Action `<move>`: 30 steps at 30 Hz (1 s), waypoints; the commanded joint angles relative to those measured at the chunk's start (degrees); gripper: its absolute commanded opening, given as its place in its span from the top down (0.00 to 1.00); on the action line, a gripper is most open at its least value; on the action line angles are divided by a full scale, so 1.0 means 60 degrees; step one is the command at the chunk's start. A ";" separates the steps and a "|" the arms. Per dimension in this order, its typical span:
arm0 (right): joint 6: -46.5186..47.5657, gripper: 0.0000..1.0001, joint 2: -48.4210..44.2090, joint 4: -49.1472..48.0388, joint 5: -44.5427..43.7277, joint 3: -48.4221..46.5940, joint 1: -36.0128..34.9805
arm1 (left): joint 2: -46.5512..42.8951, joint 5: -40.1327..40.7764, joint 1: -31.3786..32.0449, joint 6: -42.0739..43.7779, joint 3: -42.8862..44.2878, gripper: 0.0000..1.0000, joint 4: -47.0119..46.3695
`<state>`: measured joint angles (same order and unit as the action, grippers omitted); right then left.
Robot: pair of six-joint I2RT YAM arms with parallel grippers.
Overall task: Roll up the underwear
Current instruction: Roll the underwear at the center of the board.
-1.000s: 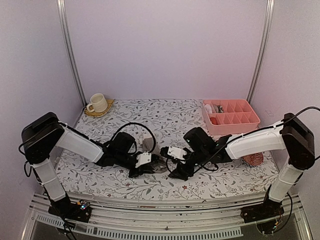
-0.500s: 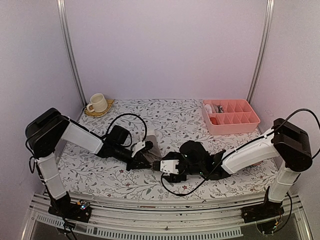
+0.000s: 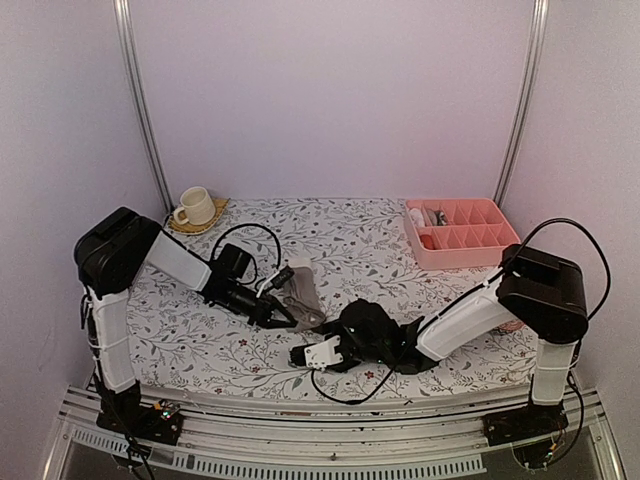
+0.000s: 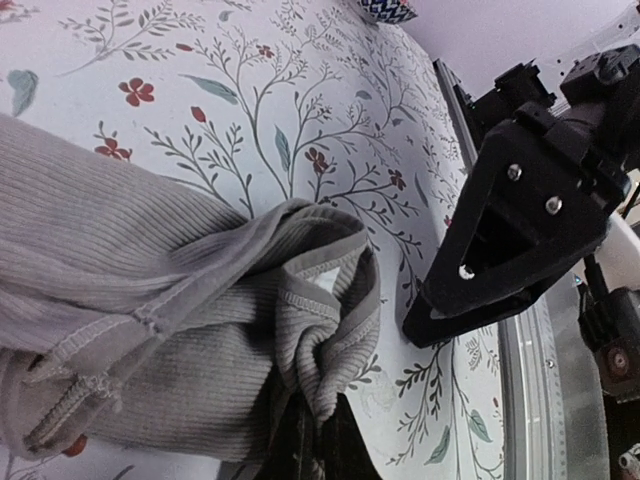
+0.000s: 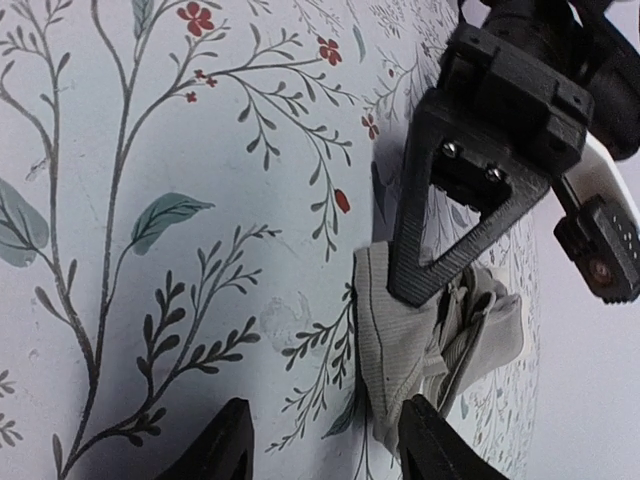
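The taupe ribbed underwear (image 3: 301,287) lies bunched on the flowered table, its cream waistband on the far side. My left gripper (image 3: 289,317) is shut on a folded corner of it; the left wrist view shows the cloth (image 4: 170,330) pinched between the jaws (image 4: 318,450). My right gripper (image 3: 302,357) is open and empty, low over the table just in front of the cloth. In the right wrist view its fingertips (image 5: 325,445) stand apart, with the underwear (image 5: 395,345) and the left gripper's finger (image 5: 465,215) beyond.
A pink divided box (image 3: 460,233) holding small items stands at the back right. A cream cup on a saucer (image 3: 196,207) stands at the back left. The table's near edge (image 3: 300,392) is close behind my right gripper.
My right gripper has partly closed and moved left and toward the near edge. My left gripper has drawn back a little to the far side with the cloth in it.
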<state>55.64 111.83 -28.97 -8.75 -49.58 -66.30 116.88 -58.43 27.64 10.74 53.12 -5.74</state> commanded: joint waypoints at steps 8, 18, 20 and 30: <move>0.1522 0.58 0.1431 -0.0506 -0.1356 -0.0973 -0.0202 | 0.0666 -0.0291 -0.0340 -0.0465 0.0435 1.00 0.0919; 0.1541 0.63 0.2015 0.0137 -0.1478 -0.1544 0.0054 | 0.0711 -0.0335 -0.0366 -0.0461 0.0477 1.00 0.0969; 0.1413 0.65 0.2089 0.0270 -0.1531 -0.1705 0.0093 | 0.0667 -0.0405 -0.0364 -0.0417 0.0450 1.00 0.0967; 0.0706 0.74 0.2272 0.1243 -0.1442 -0.2223 0.0395 | 0.0587 -0.0475 -0.0388 -0.0297 0.0418 1.00 0.1029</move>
<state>62.30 123.07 -28.47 -17.41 -62.74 -65.14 118.87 -62.70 26.50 8.14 56.21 -2.22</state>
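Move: From the right hand, the underwear's near end lies some 5 cm ahead, 4 cm to the left and 1 cm lower; the rest of the cloth reaches on from there, its middle about 10 cm ahead, 4 cm left and 2 cm lower. The left gripper's tips already pinch that near end about 5 cm ahead and 6 cm left. From the left hand, the near end sits level in reach and roughly 2 cm to its right. Sliding in low over the board, the right hand goes left at first, then mostly forward, ending about 5 cm forward and 3 cm left beside the left fingertips. Its fingers narrow from half open to a quarter around the underwear's near edge, one finger coming against the folded cloth. The left hand stays almost in place and keeps its pinch. ##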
